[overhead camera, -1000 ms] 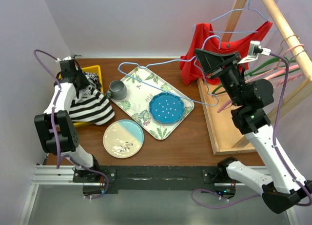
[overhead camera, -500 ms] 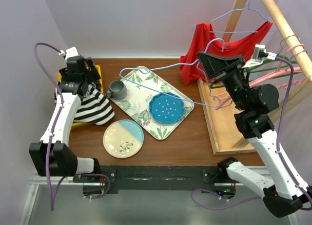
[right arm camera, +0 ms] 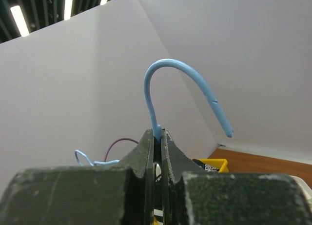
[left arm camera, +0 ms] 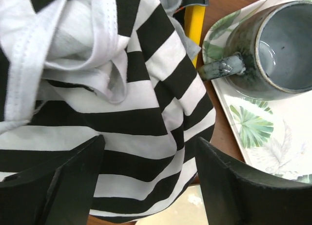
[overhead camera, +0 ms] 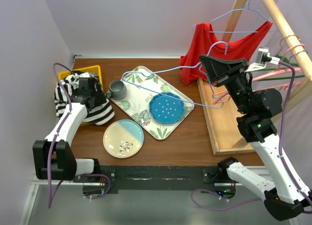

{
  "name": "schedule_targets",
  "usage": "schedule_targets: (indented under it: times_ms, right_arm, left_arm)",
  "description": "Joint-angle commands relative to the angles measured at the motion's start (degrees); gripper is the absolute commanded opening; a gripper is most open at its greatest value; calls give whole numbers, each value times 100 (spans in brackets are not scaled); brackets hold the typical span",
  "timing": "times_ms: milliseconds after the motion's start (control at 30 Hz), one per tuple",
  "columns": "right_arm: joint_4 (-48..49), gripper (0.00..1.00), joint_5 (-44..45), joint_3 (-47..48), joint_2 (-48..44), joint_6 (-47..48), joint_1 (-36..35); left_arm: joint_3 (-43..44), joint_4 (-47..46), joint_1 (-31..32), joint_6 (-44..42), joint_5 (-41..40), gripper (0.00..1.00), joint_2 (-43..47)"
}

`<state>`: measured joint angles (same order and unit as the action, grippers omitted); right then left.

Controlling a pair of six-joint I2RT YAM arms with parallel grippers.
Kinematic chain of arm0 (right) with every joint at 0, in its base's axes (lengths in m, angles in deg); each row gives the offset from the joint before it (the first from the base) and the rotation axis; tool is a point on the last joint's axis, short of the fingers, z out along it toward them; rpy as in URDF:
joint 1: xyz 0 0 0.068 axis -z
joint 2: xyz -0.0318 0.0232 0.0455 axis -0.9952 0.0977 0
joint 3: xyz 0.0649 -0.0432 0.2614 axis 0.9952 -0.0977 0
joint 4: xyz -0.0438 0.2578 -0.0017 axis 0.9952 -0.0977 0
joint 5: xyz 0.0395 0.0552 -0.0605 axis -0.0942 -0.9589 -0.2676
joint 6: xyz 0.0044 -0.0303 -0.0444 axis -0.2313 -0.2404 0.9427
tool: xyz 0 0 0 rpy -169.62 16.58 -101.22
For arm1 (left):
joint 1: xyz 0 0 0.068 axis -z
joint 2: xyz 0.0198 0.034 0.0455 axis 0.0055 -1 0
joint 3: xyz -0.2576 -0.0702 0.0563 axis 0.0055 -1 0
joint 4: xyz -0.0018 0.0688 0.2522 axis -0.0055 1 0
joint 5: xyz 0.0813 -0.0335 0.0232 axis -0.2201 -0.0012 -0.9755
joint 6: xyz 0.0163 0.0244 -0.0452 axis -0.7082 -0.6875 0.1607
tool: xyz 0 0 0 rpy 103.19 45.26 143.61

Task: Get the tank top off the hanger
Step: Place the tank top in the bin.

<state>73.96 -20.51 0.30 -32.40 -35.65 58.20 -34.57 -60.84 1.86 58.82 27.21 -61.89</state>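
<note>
The black-and-white striped tank top [overhead camera: 95, 112] lies in a heap over the yellow bin and the table at the left, apart from the hanger. My left gripper [overhead camera: 87, 92] hovers just above it, open; in the left wrist view the striped tank top [left arm camera: 136, 98] fills the space below the open left gripper [left arm camera: 148, 186], with nothing pinched. The bare blue wire hanger [overhead camera: 146, 71] hangs in the air over the tray. My right gripper [overhead camera: 204, 66] is shut on its neck, seen in the right wrist view as the right gripper [right arm camera: 157, 134] under the hanger's hook [right arm camera: 185, 83].
A yellow bin [overhead camera: 95, 69] sits under the cloth. A grey mug [overhead camera: 117, 90] and blue plate [overhead camera: 166, 108] stand on a leaf-patterned tray [overhead camera: 141, 115]. A cream-and-blue plate [overhead camera: 123, 138] lies near the front. A wooden rack [overhead camera: 282, 25] at right carries a red garment [overhead camera: 214, 49] and other hangers.
My left jaws have opened and the left arm has drawn back toward the near side over the striped cloth, which now spreads over the bin. The right arm shifted the hanger slightly right.
</note>
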Motion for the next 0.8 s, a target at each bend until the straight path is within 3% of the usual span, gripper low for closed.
schedule_targets:
  times_ms: [0, 67, 100, 133, 200, 233, 300, 467, 500, 567, 667, 767]
  right_arm:
    - [131, 0, 23, 125, -23, 142, 18]
    - [105, 0, -21, 169, -6, 151, 18]
    - [79, 0, -38, 186, -6, 159, 18]
    - [44, 0, -47, 221, -14, 194, 18]
    - [8, 0, -39, 231, -49, 238, 18]
    - [-9, 0, -39, 248, -58, 273, 18]
    - [-18, 0, -39, 283, -23, 300, 18]
    - [-141, 0, -197, 485, 135, 353, 18]
    - [-150, 0, -171, 494, 109, 379, 9]
    - [-132, 0, -74, 450, 65, 405, 18]
    - [-150, 0, 40, 398, -14, 467, 18]
    - [-141, 0, 93, 362, -32, 493, 9]
  left_arm:
    - [-61, -375, 13, 73, 239, 70, -191]
    - [-52, -392, 13, -6, 212, 57, -288]
    - [1, -375, 13, -41, 195, 35, -384]
    - [71, -244, 13, -67, 117, 26, -420]
    - [264, -129, 13, -76, -137, 8, -429]
    - [335, -111, 13, -103, -200, 4, -394]
    - [650, -120, 13, -164, -280, 0, -315]
    - [1756, 143, 4, -331, -666, 0, -481]
    - [1898, 265, -13, -340, -780, 9, -595]
    - [2188, 311, -92, -375, -729, 13, -693]
    - [2312, 205, -154, -437, -159, 0, -833]
    - [2383, 161, -312, -472, -156, 0, -886]
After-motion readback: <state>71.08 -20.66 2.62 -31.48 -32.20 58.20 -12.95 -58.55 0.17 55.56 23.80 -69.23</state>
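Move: The left hand hovers wide open over the near part of the striped tank top, whose loose flap lies only about 3 cm straight below, draped over the yellow bin's near rim; the garment's middle is some 3 cm ahead and 4 cm left. The bin's middle is about 4 cm ahead and 5 cm left, the mug roughly 8 cm ahead and 11 cm right, the plate about 16 cm back and 15 cm right. From the right hand, the tank top is around 50 cm left, 15 cm ahead and 45 cm below. The left hand dips about 2.5 cm straight down onto the tank top's near flap while its wide-open fingers shut and pinch the cloth. It then carries this pinch briskly up some 13 cm and forward about 7 cm, a little left, over the bin, the fingers staying practically shut and tilting about 10 to 15 degrees to point more forward, while the right hand keeps its hold on the blue hanger nearly still. ##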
